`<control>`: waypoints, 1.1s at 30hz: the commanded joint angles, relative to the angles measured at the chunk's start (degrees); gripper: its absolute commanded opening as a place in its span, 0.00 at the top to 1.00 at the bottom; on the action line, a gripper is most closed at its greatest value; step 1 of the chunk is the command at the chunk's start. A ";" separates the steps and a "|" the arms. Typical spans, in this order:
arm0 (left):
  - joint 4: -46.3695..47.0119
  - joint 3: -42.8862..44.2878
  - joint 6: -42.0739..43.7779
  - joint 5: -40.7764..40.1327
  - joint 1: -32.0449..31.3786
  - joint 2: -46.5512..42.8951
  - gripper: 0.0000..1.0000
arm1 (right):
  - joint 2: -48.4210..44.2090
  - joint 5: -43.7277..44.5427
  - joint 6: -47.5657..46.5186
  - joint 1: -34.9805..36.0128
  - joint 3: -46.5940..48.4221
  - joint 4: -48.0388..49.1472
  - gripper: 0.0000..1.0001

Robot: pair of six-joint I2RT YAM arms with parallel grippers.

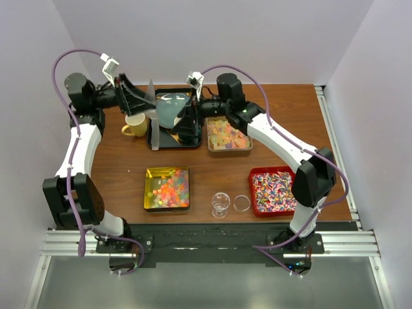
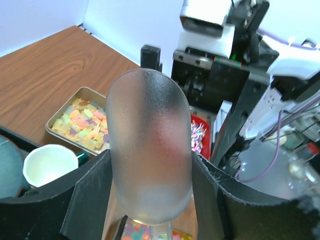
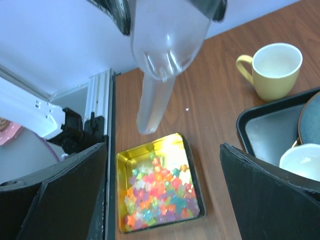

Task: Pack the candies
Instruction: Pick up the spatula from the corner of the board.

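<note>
The candies lie in three containers: bright ones in a gold tin (image 1: 167, 188) (image 3: 157, 192), pastel cubes in a silver tray (image 1: 228, 136) (image 2: 82, 122), and striped wrapped pieces in a red tray (image 1: 273, 190) (image 2: 198, 137). My left gripper (image 1: 136, 101) (image 2: 150, 192) is shut on a frosted clear scoop (image 1: 153, 119) (image 2: 149, 145), held above the table at the back left. The scoop (image 3: 167, 35) hangs with its handle down over the far edge of the gold tin. My right gripper (image 1: 186, 124) (image 3: 163, 160) stands open and empty, next to the scoop and above the black tray.
A black tray (image 1: 162, 142) (image 3: 270, 131) at the back holds a blue plate (image 1: 171, 105) and a white cup (image 3: 302, 160) (image 2: 50, 165). A yellow mug (image 1: 135, 125) (image 3: 273, 69) stands left of it. A small glass jar (image 1: 221, 205) and its lid (image 1: 242, 203) sit near the front edge.
</note>
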 commanded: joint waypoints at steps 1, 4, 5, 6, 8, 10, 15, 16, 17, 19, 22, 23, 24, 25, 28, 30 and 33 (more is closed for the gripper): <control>27.38 -1.58 -23.36 -3.24 -0.99 -0.77 0.80 | 1.15 1.38 3.83 2.75 1.18 8.54 0.01; 27.65 -1.49 -24.42 -5.00 -1.08 -0.76 0.80 | 3.43 2.08 7.88 3.55 2.14 12.67 0.01; 27.65 -1.40 -25.38 -5.35 -1.17 -0.76 0.80 | 4.22 2.17 8.67 3.72 3.02 13.90 0.02; 27.56 -1.23 -25.56 -5.96 -1.17 -0.76 0.81 | 5.45 1.82 9.81 3.90 3.46 14.43 0.02; 27.21 -0.87 -25.65 -6.23 -1.52 -0.94 0.81 | 6.69 1.03 12.26 3.99 4.34 16.97 0.03; 26.16 -0.96 -25.22 -6.23 -1.87 -0.94 0.81 | 8.18 0.33 14.29 4.16 4.87 19.00 0.04; 24.22 -1.22 -24.07 -6.67 -2.31 -1.47 0.81 | 9.68 0.06 17.99 4.51 5.93 23.66 0.14; 23.79 -1.22 -23.99 -6.76 -2.40 -1.47 0.81 | 9.51 0.24 18.34 4.43 5.49 24.19 0.15; 23.52 -1.22 -23.72 -6.85 -2.40 -1.47 0.81 | 9.24 0.67 18.95 4.43 5.14 25.32 0.16; 23.08 -1.05 -23.63 -6.85 -2.40 -1.20 0.81 | 8.37 0.85 19.40 4.43 4.35 26.12 0.17; 23.17 -0.79 -23.81 -6.76 -2.40 -0.41 0.81 | 6.96 1.20 19.58 4.34 3.12 26.92 0.20; 23.43 -0.78 -24.24 -6.67 -2.31 -0.33 0.81 | 6.78 1.29 19.40 4.43 3.03 27.00 0.23; 23.87 -0.70 -24.68 -6.67 -2.40 0.02 0.81 | 6.61 1.12 19.14 4.34 3.03 26.83 0.25; 24.65 -0.61 -24.95 -6.67 -2.40 0.20 0.81 | 6.43 0.86 18.79 4.43 3.20 26.57 0.28; 26.41 -0.35 -26.35 -6.76 -2.40 1.26 0.82 | 6.34 -0.02 17.47 4.34 3.55 25.25 0.42; 27.29 -0.08 -26.71 -6.85 -2.40 2.04 0.81 | 6.17 -0.64 16.07 4.43 3.64 23.76 0.58; 29.31 0.18 -26.89 -7.20 -2.40 3.01 0.63 | 5.47 -0.99 13.78 4.43 3.73 20.86 1.00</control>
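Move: The left hand already holds the spatula by its blade, roughly upright, with the upper handle hanging about 8 cm below that hand and 3 cm back. From the open right hand, that part of the handle lies some 8 cm to the left, about 1 cm back and 3 cm lower. Also from the right hand, the yellow tin is roughly 6 cm back, 5 cm left and 27 cm below; the dark mug is 18 cm ahead, 1 cm right; the yellow mug 20 cm ahead, 18 cm left, both about 24 cm down. The right hand reaches left about 6 cm to the handle hanging from the left hand, dipping a couple of centimetres and coming back up as it tilts some 10 degrees, then holds its place and closes its wide-open fingers from both sides to pinch the handle just below the blade. The left hand first lifts the spatula about 3 cm, then holds it nearly still for the handover, its own grip on the blade unchanged. ##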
